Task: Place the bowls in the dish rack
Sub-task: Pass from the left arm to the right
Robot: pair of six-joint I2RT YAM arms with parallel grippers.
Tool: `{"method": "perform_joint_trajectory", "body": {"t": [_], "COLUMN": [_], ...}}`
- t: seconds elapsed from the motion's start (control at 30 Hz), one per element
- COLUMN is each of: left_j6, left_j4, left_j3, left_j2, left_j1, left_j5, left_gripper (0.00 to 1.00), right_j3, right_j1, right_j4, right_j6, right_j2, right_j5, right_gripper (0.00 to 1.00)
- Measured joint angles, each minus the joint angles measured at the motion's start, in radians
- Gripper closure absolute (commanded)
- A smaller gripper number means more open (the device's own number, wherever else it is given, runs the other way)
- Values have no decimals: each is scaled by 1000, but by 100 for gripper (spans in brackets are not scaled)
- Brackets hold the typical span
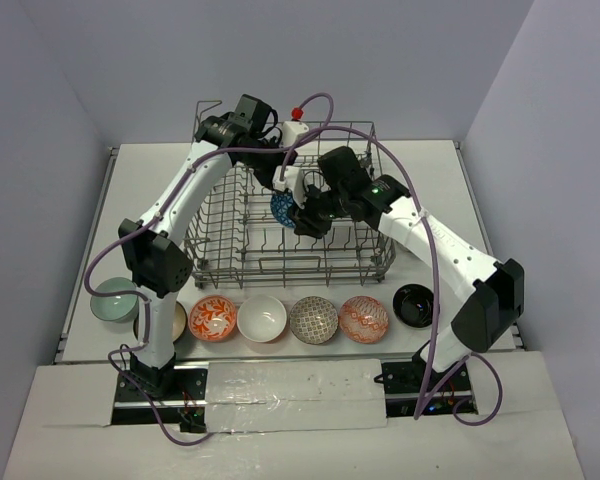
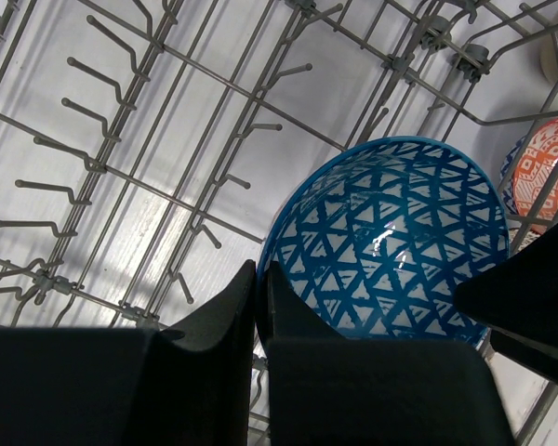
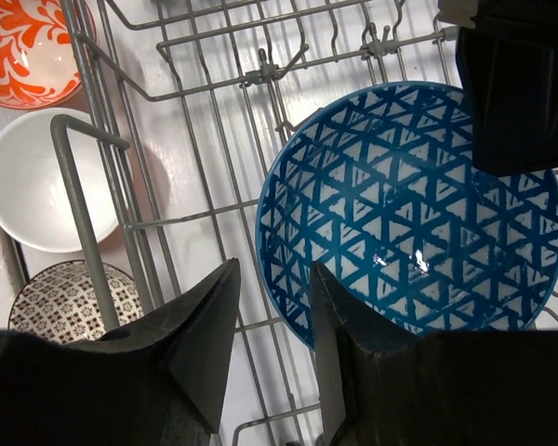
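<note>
A blue triangle-patterned bowl [image 1: 283, 210] [image 2: 391, 232] [image 3: 418, 204] hangs tilted on edge inside the dish rack [image 1: 220, 215] [image 2: 102, 167], just above its tines. My left gripper [image 1: 283, 182] [image 2: 259, 277] is shut on the bowl's rim, pinching it between both fingers. My right gripper [image 1: 306, 216] [image 3: 272, 269] is open and straddles the rim on the other side: one finger inside the bowl, the other outside with a gap to the rim. More bowls stand in a row in front of the rack: pale green [image 1: 113, 299], orange-patterned [image 1: 213, 318], white [image 1: 262, 318], grey-patterned [image 1: 313, 319], red-patterned [image 1: 364, 319], black [image 1: 416, 305].
A brown bowl [image 1: 177, 322] is partly hidden behind the left arm's base link. The rack has a raised wire loop [image 1: 208, 105] at its far left corner. Grey walls close in the table on the left, back and right.
</note>
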Motion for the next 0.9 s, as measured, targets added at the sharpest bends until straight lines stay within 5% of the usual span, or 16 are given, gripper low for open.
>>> {"method": "perform_joint_trajectory", "body": {"t": [0.53, 0.9], "left_j6": [12, 31], "left_j4": [-5, -25], "left_j3": [2, 17], "left_j2": [2, 19], "left_j1": [1, 0], "left_j5": [0, 0], "left_gripper": [100, 100], "right_j3": [0, 1], "right_j1": [1, 12], "right_j4": [0, 7], "right_j6": [-3, -19], "right_j2": [23, 38], "right_j5": [-3, -6], "right_gripper": [66, 97]}}
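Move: My left hand already holds the blue bowl by its rim; the bowl's middle lies about 5 cm back, 3 cm to the right and 2 cm below it. From my open right hand, the same bowl's middle is some 4 cm ahead, 3 cm left and 3 cm down, the near rim between the fingers. The dish rack's middle is roughly 8 cm ahead and 5 cm left, well below. Down on the table, the grey patterned bowl sits about 16 cm straight back, with the white bowl 11 cm to its left. I ease my right hand down about 1.5 cm over the blue bowl's near rim, fingers slanting left and down, and draw them from almost half open to mostly shut so that they pinch the rim across from my other grip. My left hand stays where it is, still pinching the far rim and steadying the bowl above the rack. ##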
